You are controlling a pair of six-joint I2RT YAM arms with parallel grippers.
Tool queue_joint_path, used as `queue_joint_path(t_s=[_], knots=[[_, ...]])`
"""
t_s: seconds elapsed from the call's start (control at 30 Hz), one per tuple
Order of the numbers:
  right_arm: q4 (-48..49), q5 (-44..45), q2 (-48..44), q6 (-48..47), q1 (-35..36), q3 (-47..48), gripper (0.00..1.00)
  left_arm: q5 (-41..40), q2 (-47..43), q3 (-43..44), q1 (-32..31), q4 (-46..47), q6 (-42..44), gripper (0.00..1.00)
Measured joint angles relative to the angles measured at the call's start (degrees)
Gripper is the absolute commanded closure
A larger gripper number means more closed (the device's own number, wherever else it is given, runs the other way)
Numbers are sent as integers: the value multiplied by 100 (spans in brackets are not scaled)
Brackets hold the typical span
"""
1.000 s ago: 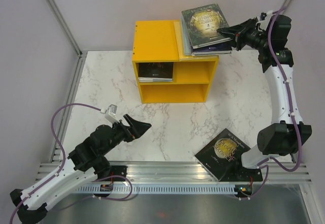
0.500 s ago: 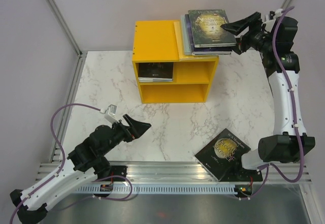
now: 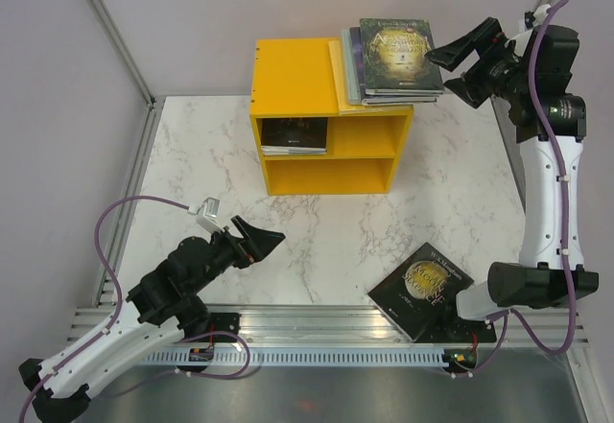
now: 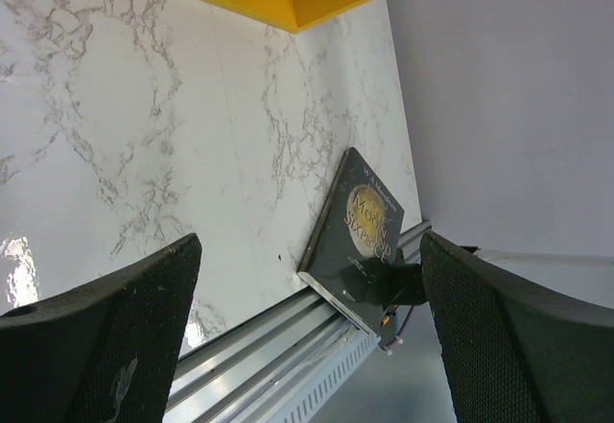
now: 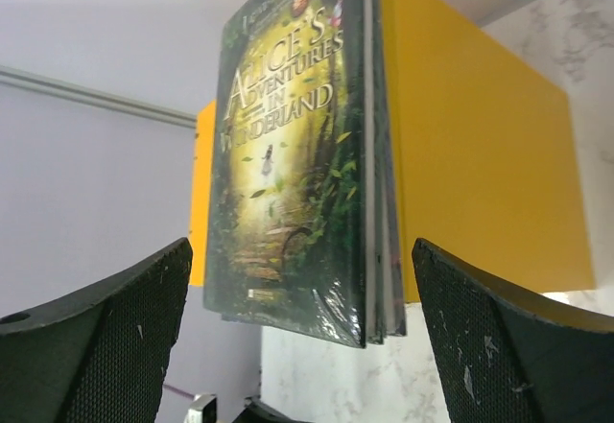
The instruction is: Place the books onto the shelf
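Observation:
The yellow shelf stands at the back of the table. A stack of books lies on its top at the right, overhanging the edge, with a dark green "Alice's Adventures in Wonderland" cover uppermost. One dark book lies in the upper compartment. Another dark book with a gold moon lies by the right arm's base. My right gripper is open just right of the stack, touching nothing. My left gripper hangs open and empty above the near left of the table.
The shelf's lower compartment shows nothing inside. An aluminium rail runs along the table's near edge, and the moon book overhangs it. Grey walls close in the back and sides. The shelf's yellow side fills the right wrist view behind the stack.
My right gripper has opened, let go of the top book on the stack and drawn back up and to the right. The left arm has not moved.

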Motion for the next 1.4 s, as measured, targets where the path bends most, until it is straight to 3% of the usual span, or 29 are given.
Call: queue_joint_path(t_s=[0.33, 0.43, 0.57, 0.77, 1.07, 1.23, 1.3, 1.4], knots=[[-951, 1255, -155, -1043, -260, 278, 2, 7, 46, 0, 0, 4, 103, 3], [-863, 1956, -935, -1316, -378, -1102, 2, 48, 343, 2, 0, 17, 199, 3], [-778, 2135, -1832, -1569, -678, -3379, 2, 195, 811, 2, 0, 94, 264, 4], [-369, 1869, -1755, -1744, -1235, -6148, 2, 345, 1027, 2, 0, 273, 297, 4], [487, 1545, -2046, -1469, -1198, -7722, 2, 457, 1172, -72, 0, 584, 297, 5], [1213, 1353, -2103, -1038, -693, -8137, 2, 503, 1357, -87, 0, 678, 297, 6], [1725, 1303, -2225, -588, -85, -8334, 2, 501, 1401, -118, 0, 743, 297, 6], [2813, 1346, -2485, 422, 1473, -8813, 2, 503, 1473, -162, 0, 809, 297, 7]])
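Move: The black Moon and Sixpence book lies askew at the table's near edge, about 28 cm back from the right hand, 1 cm to its left and 43 cm below. Near that hand, the just-placed Alice book lies some 4 cm ahead, 9 cm left and 5 cm lower; the yellow shelf's middle is roughly 7 cm ahead, 22 cm left and 28 cm down. From the left hand the black book is about 34 cm right, 5 cm back and 18 cm below. The right hand, wide open, leaves the books on top of the shelf, swinging out right about 10 cm and then dropping some 40 cm while drawing back and tipping its fingers down, to low beside the black book's far edge. There it turns and sweeps left, pushing that edge with the side of the open gripper, while the open left hand sinks and eases right towards the book. ##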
